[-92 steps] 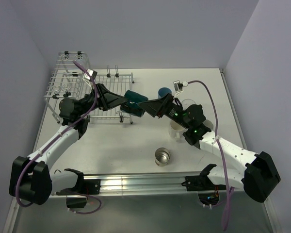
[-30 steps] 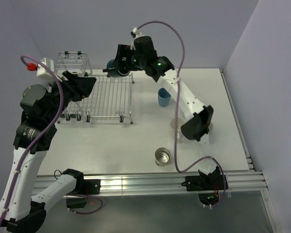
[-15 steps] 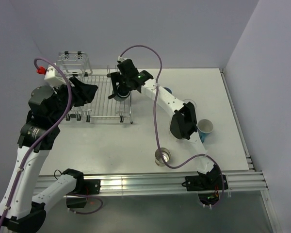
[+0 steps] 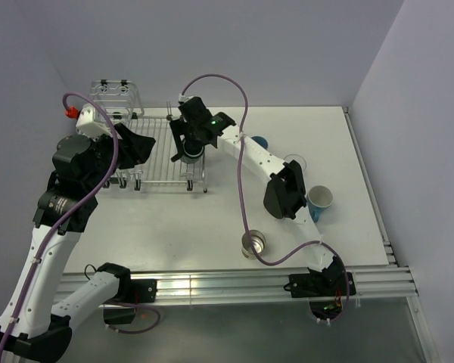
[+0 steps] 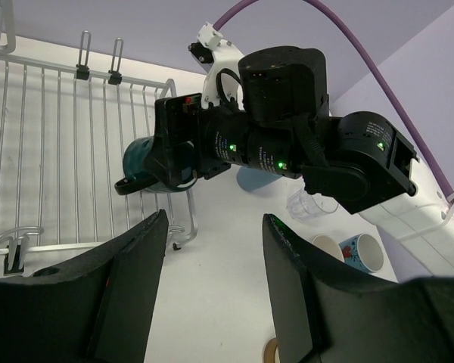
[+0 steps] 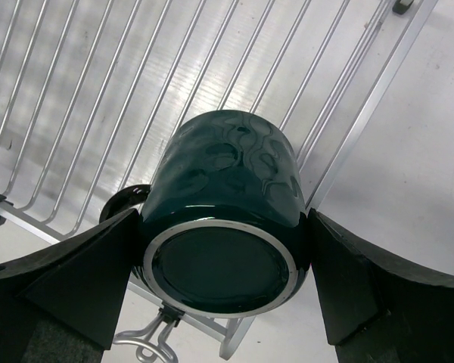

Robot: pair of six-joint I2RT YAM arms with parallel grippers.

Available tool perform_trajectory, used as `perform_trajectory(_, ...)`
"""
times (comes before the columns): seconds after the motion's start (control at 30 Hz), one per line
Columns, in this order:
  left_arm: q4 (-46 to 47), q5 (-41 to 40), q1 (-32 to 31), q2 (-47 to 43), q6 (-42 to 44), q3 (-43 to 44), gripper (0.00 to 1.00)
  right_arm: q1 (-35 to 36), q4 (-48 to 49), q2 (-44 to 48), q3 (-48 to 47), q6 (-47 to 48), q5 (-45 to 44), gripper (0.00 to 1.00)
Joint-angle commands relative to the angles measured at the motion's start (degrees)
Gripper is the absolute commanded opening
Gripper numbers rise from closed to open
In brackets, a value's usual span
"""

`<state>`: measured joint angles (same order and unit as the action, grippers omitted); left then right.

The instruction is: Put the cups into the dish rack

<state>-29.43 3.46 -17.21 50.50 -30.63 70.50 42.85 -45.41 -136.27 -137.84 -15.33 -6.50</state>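
The dark teal mug (image 6: pixel 227 181) hangs upside down, base towards the right wrist camera, with my right gripper (image 6: pixel 223 238) shut on its sides. It is over the near right corner of the dish rack (image 4: pixel 155 151); whether it rests on the wires I cannot tell. My left gripper (image 5: pixel 216 227) is open and empty, raised over the rack's left part (image 4: pixel 140 147). On the table stand the blue tumbler (image 4: pixel 260 141), the clear glass (image 4: pixel 296 162), the blue mug with white inside (image 4: pixel 320 198) and the steel cup (image 4: pixel 252 243). The cream mug (image 5: pixel 329 246) shows in the left wrist view.
The rack's taller basket section (image 4: pixel 115 94) stands at the far left corner. The right arm (image 4: pixel 250 151) stretches from the table's right side across to the rack, with its purple cable (image 4: pixel 234 91) looping above. Walls close the table at back and sides.
The right arm has brought the teal mug down over the rack's right part. The left arm has shifted left.
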Motion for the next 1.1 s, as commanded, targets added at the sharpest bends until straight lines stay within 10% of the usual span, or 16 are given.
perform_trajectory(0.0,2.27,1.02,0.25,0.30,1.28,0.08,0.59,0.65,1.99,3.20,0.46,0.83,0.61,0.00)
perform_trajectory(0.57,2.54,1.37,0.25,1.09,1.54,-0.54,0.60,2.85,-1.44,1.27,-0.50,3.38,1.32,0.08)
perform_trajectory(1.07,2.27,1.11,0.25,1.36,1.72,-0.80,0.61,5.14,0.23,0.74,0.91,4.78,-0.62,0.68)
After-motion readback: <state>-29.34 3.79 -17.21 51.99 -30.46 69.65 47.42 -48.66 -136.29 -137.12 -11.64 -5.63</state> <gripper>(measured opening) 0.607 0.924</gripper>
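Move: The right hand holds the green cup over the dish rack; the clip near the right end of the rack's front rail lies about 5 cm back, 3 cm left and 11 cm below it. The rack's front right corner is roughly 7 cm back and 2 cm right, the blue cup 6 cm ahead and 21 cm right, both similarly low. From the left hand that clip is some 12 cm ahead, 8 cm right, 34 cm down. The right hand, still gripping the green cup, draws back about 4 cm and left towards the front-rail clip, sinking slightly. ##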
